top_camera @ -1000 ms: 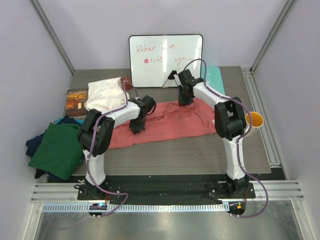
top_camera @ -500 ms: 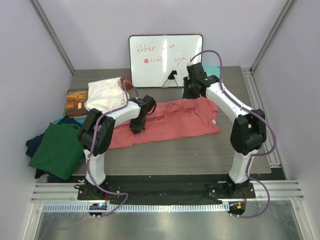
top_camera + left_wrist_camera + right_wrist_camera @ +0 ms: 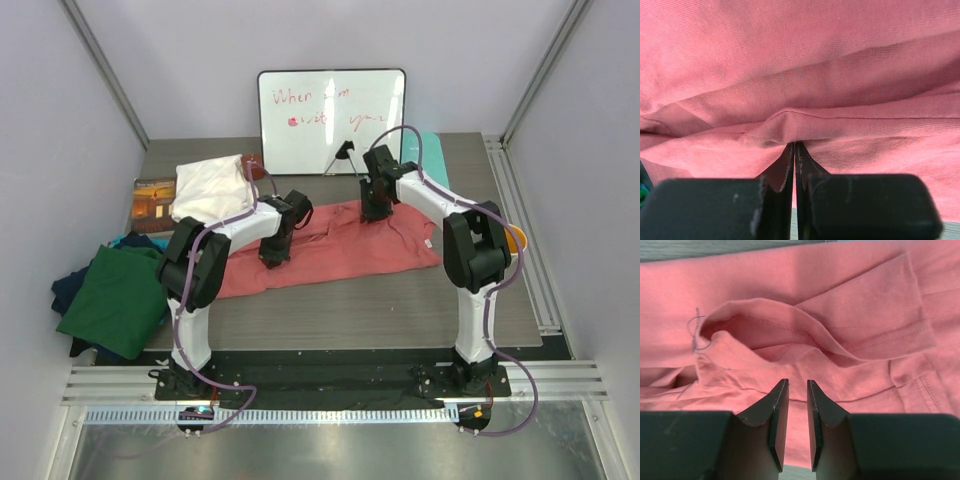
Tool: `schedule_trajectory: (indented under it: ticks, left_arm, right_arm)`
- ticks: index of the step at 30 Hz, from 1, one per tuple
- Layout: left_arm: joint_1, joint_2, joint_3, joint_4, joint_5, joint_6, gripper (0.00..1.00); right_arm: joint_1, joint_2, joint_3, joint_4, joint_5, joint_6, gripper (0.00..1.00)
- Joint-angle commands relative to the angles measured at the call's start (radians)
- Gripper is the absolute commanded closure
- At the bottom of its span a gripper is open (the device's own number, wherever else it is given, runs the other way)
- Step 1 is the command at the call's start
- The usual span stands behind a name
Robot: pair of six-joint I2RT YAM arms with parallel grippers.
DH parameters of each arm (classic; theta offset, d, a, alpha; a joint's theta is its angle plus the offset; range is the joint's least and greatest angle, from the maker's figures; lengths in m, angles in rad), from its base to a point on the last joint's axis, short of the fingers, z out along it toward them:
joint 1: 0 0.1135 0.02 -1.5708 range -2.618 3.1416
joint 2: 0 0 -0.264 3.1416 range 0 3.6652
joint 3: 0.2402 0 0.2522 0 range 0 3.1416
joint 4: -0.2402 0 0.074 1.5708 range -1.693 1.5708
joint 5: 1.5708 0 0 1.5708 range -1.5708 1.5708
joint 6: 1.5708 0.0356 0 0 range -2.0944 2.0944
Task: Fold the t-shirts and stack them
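The salmon-pink t-shirt [image 3: 340,250] lies spread and creased across the middle of the table. My left gripper [image 3: 272,258] presses on its left part, shut on a pinch of the pink fabric [image 3: 790,120]; its tips [image 3: 794,146] meet at a raised fold. At the shirt's far edge my right gripper [image 3: 372,212] hovers, and its jaws [image 3: 797,382] are a little apart with nothing between them. Just beyond them lie a folded-over sleeve [image 3: 875,315] and a hem pocket [image 3: 755,325]. A dark green t-shirt [image 3: 118,300] lies on navy t-shirts [image 3: 65,290] at the left edge.
A whiteboard [image 3: 330,120] stands at the back, with a pale-teal mat [image 3: 430,150] to its right. At the back left a white cloth [image 3: 210,188] lies on a book [image 3: 152,203]. An orange cup [image 3: 512,240] sits behind the right arm.
The right arm lifted and then came back down to the shirt's far edge. The shirt's right end still lies where it did. The left gripper has not moved.
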Motion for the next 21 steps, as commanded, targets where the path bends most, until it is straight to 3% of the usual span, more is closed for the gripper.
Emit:
schedule_trajectory:
  ticks: [1,13,21]
  left_arm:
    - [-0.006,0.018,-0.041,-0.011,0.053,-0.003,0.99]
    - [-0.004,0.020,-0.054,-0.016,0.052,0.002,0.99]
    - [-0.006,0.009,-0.085,-0.016,0.042,0.000,0.99]
  right_arm:
    - [0.000,0.025,0.016,0.017,-0.006,0.012,0.74]
    - [0.000,0.123,0.081,0.075,0.126,0.009,0.75]
    - [0.002,0.195,0.203,0.078,0.101,0.033,0.75]
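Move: The raised loose edge of the red t-shirt's fold lies about 4 cm ahead of the right hand and 4 cm below it, sideways in line with the fingers. From the right hand, the teal board's middle is some 13 cm ahead and 9 cm to the right, and the shirt's white tag about 4 cm back and 13 cm right. From the left hand, that raised edge is about 14 cm ahead and 21 cm to the right, roughly level. The right hand sinks about 4 cm towards the red shirt, then turns that descent into a low reach about 4 cm forward, carrying its partly open, nearly downward fingers up to the raised fold edge, where the tips come to meet the cloth. Its fingers keep their narrow gap without closing and the wrist rolls only slightly, while the left hand stays practically still, its closed fingertips kept down on the shirt's near-left part. ##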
